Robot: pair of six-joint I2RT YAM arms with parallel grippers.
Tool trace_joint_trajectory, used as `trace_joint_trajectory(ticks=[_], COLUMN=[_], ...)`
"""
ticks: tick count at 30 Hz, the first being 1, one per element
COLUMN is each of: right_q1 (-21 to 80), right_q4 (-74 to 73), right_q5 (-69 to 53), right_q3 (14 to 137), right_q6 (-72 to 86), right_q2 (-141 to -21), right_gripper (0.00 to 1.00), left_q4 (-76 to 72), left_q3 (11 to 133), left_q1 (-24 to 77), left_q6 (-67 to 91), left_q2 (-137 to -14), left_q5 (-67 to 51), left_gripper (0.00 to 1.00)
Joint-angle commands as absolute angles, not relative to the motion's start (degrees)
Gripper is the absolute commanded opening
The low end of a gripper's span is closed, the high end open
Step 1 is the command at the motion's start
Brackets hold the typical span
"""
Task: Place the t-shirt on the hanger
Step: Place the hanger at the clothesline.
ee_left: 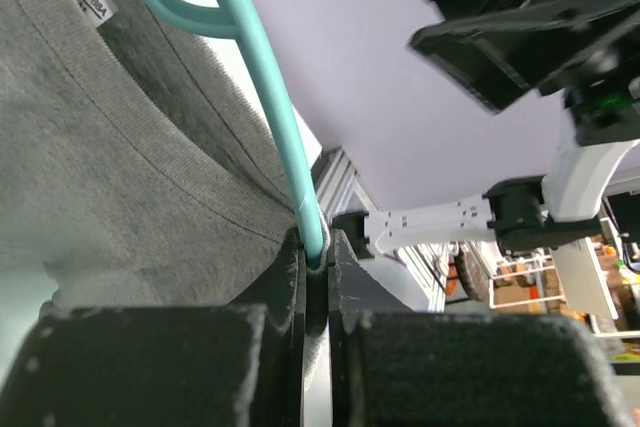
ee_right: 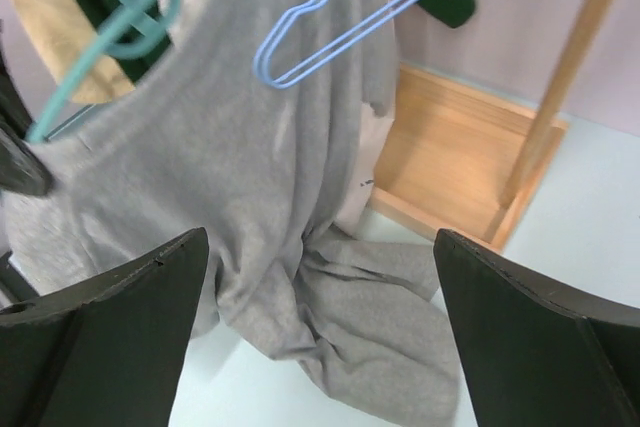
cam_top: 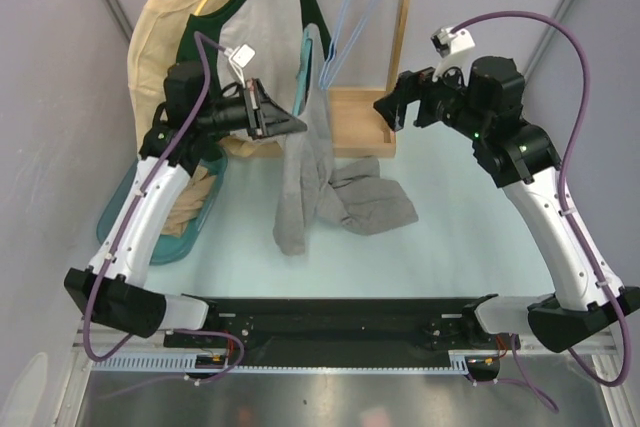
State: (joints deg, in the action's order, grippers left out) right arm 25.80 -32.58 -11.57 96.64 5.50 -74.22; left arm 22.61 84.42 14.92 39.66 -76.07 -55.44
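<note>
The grey t-shirt (cam_top: 300, 177) hangs from the teal hanger (ee_left: 268, 97), and its lower part lies crumpled on the table (cam_top: 370, 205). My left gripper (ee_left: 318, 252) is shut on the hanger's thin arm, with the shirt's neck edge running down beside the fingers. In the top view the left gripper (cam_top: 298, 124) is held up in front of the rack. My right gripper (cam_top: 386, 107) is open wide, to the right of the shirt and apart from it. In the right wrist view the t-shirt (ee_right: 250, 167) and the hanger's hook (ee_right: 120, 17) lie beyond the open right gripper (ee_right: 320, 239).
A wooden rack stands at the back on a flat wooden base (cam_top: 358, 125). On it hang a pale yellow shirt (cam_top: 158, 37), a green-and-white raglan shirt (cam_top: 262, 22) and pale blue hangers (cam_top: 356, 7). A teal tub (cam_top: 150, 222) holding clothes sits at the left.
</note>
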Motion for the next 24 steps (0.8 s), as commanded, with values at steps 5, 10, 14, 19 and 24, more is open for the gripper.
trace_joint_trajectory(ticks=[5, 10, 14, 19, 24], right_q1=[19.60, 19.16, 19.07, 18.98, 19.07], right_q4=[-31.55, -30.50, -29.62, -28.83, -28.65], right_q5=[-13.62, -13.62, -13.45, -13.10, -12.13], right_q3=[95.45, 95.01, 94.48, 93.25, 92.29], right_q6=[8.35, 9.23, 10.10, 11.07, 11.42], right_q2=[-70.23, -69.87, -69.96, -69.52, -69.17], right_gripper=[1.00, 1.00, 1.00, 1.00, 1.00], left_q4=[15.21, 13.98, 8.38, -3.64, -12.55], left_q3=[100.79, 113.96, 121.80, 128.05, 128.32], left_q1=[8.79, 8.53, 8.35, 7.91, 7.30], left_q6=[41.83, 45.42, 49.73, 59.57, 72.47], left_q2=[-83.75, -93.85, -100.44, -108.17, -112.49], left_q5=[-60.03, -60.64, -60.99, -60.56, -59.51], left_gripper=[0.00, 0.00, 0.00, 0.00, 0.00])
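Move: The left hand already holds the teal hanger with the grey t-shirt on it. The free stretch of clothesline rail it is bound for lies about 22 cm ahead, straight in line sideways, and some 23 cm above. The green-and-white t-shirt hangs about 17 cm ahead and 8 cm left, near hand height; the blue hangers are some 17 cm ahead, 12 cm right and 12 cm above. From the right hand that stretch of rail is roughly 18 cm ahead, 23 cm left and 20 cm up. Keeping its pinch on the teal hanger and the cloth around it, the left hand carries them some 16 cm forward and 9 cm up towards the clothesline rail, climbing as much as advancing at first and then running nearly level into the gap between the green-and-white t-shirt and the blue hangers, while its right-pointing fingertips tip up by about 15 degrees. The empty right hand, fingers still wide open, draws off 3 or 4 cm to the right in the first part, away from the grey t-shirt, turning slightly clockwise, and then holds there. ##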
